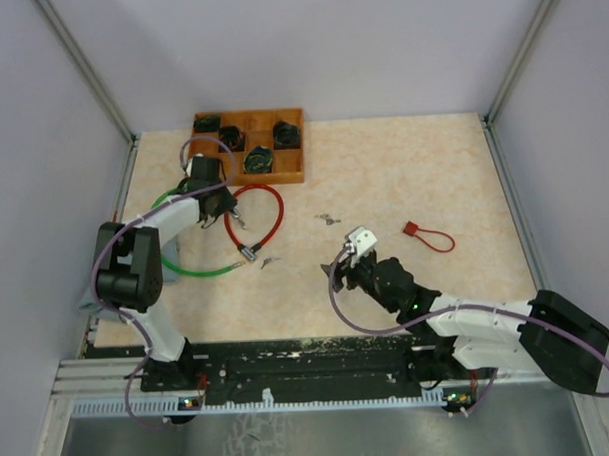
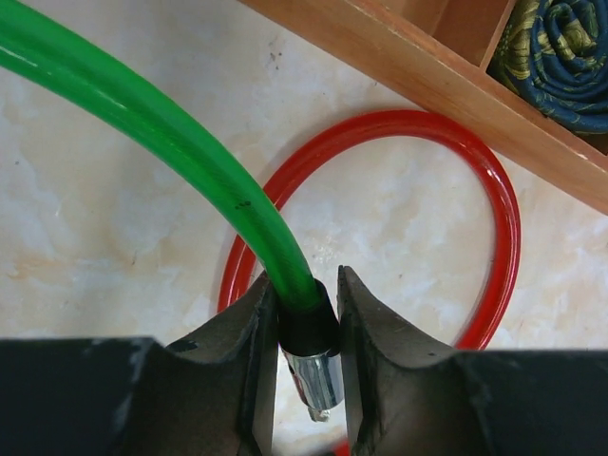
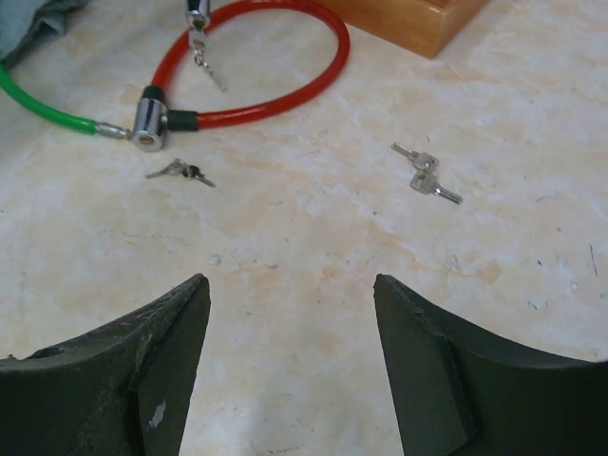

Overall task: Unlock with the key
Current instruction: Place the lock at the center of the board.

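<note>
My left gripper (image 2: 304, 277) is shut on the black-capped end of a green cable lock (image 2: 161, 123), and the cable's silver lock cylinder pokes out between the fingers. A red cable lock (image 2: 503, 218) loops on the table just beyond it. In the right wrist view, a silver lock cylinder (image 3: 150, 123) joins the two ends of the red cable (image 3: 285, 90). One small key bunch (image 3: 180, 172) lies just below the cylinder, and another key bunch (image 3: 426, 176) lies to the right. My right gripper (image 3: 290, 285) hangs open over bare table, holding nothing.
A wooden compartment tray (image 1: 288, 174) with dark rolled items stands at the back left. A small red loop with a tag (image 1: 430, 236) lies to the right of my right gripper (image 1: 344, 272). Grey walls enclose the table on three sides.
</note>
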Controlling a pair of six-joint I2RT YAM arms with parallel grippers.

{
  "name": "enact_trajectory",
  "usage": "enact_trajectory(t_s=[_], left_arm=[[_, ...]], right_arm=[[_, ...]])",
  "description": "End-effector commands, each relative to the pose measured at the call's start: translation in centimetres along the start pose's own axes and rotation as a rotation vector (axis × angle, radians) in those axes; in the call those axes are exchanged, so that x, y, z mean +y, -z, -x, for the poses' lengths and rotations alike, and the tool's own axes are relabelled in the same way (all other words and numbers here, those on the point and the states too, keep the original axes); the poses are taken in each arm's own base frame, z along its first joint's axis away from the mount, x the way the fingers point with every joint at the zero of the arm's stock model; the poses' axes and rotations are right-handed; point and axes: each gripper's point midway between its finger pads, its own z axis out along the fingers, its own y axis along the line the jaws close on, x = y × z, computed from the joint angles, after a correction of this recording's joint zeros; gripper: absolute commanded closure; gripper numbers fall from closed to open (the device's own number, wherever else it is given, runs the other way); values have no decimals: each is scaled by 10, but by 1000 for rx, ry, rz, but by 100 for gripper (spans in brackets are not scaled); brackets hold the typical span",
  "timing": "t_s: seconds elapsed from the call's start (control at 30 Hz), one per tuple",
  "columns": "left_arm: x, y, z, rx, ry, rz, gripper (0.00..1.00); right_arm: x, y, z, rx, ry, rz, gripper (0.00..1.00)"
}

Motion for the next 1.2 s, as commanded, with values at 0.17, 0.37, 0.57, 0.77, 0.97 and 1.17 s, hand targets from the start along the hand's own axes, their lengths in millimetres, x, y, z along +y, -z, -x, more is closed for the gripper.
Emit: enact_trajectory(t_s=[0.17, 0.37, 0.57, 0.77, 0.97, 1.17], left_arm=[[-29, 17, 30, -42, 4, -118, 48], [-36, 42, 20, -7, 11, -204, 41], [-25, 61, -14, 70, -2, -238, 40], [-10, 80, -52, 64, -38, -224, 39], [7, 79, -74, 69, -67, -203, 32], [16, 80, -67, 36, -79, -154, 31]], right_arm=[[-29, -2, -5, 125, -21, -156, 28], [-45, -6, 5, 159, -47, -193, 27], [-59, -22, -2, 288, -6, -200, 27], [-71, -55, -6, 365, -34, -154, 29], [-83, -98, -9, 399, -24, -144, 31], [-102, -132, -32, 464, -24, -173, 36]])
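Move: The green lock's metal head hangs pinched in the left fingers, over the red loop, some 5 cm above the board. The red lock's head lies about 11 cm back and 3 cm right of the left hand, with the green lock's plug end roughly 3 cm behind it and 2 cm to its left. From the open right hand, the far pair of keys lies about 18 cm ahead, 2 cm left and 11 cm below; the near pair is 7 cm ahead, 19 cm left. The green lock's head is let go as the left fingers open to about twice their gap. The left hand lifts off by some 5 cm, then swings back about 11 cm and slightly right, sinking again to end over the red lock's head. Meanwhile the open right hand dips, veers briefly right, then reaches 13 cm forward and down towards the far keys, tilting its fingers some 20 degrees further down, touching nothing. ##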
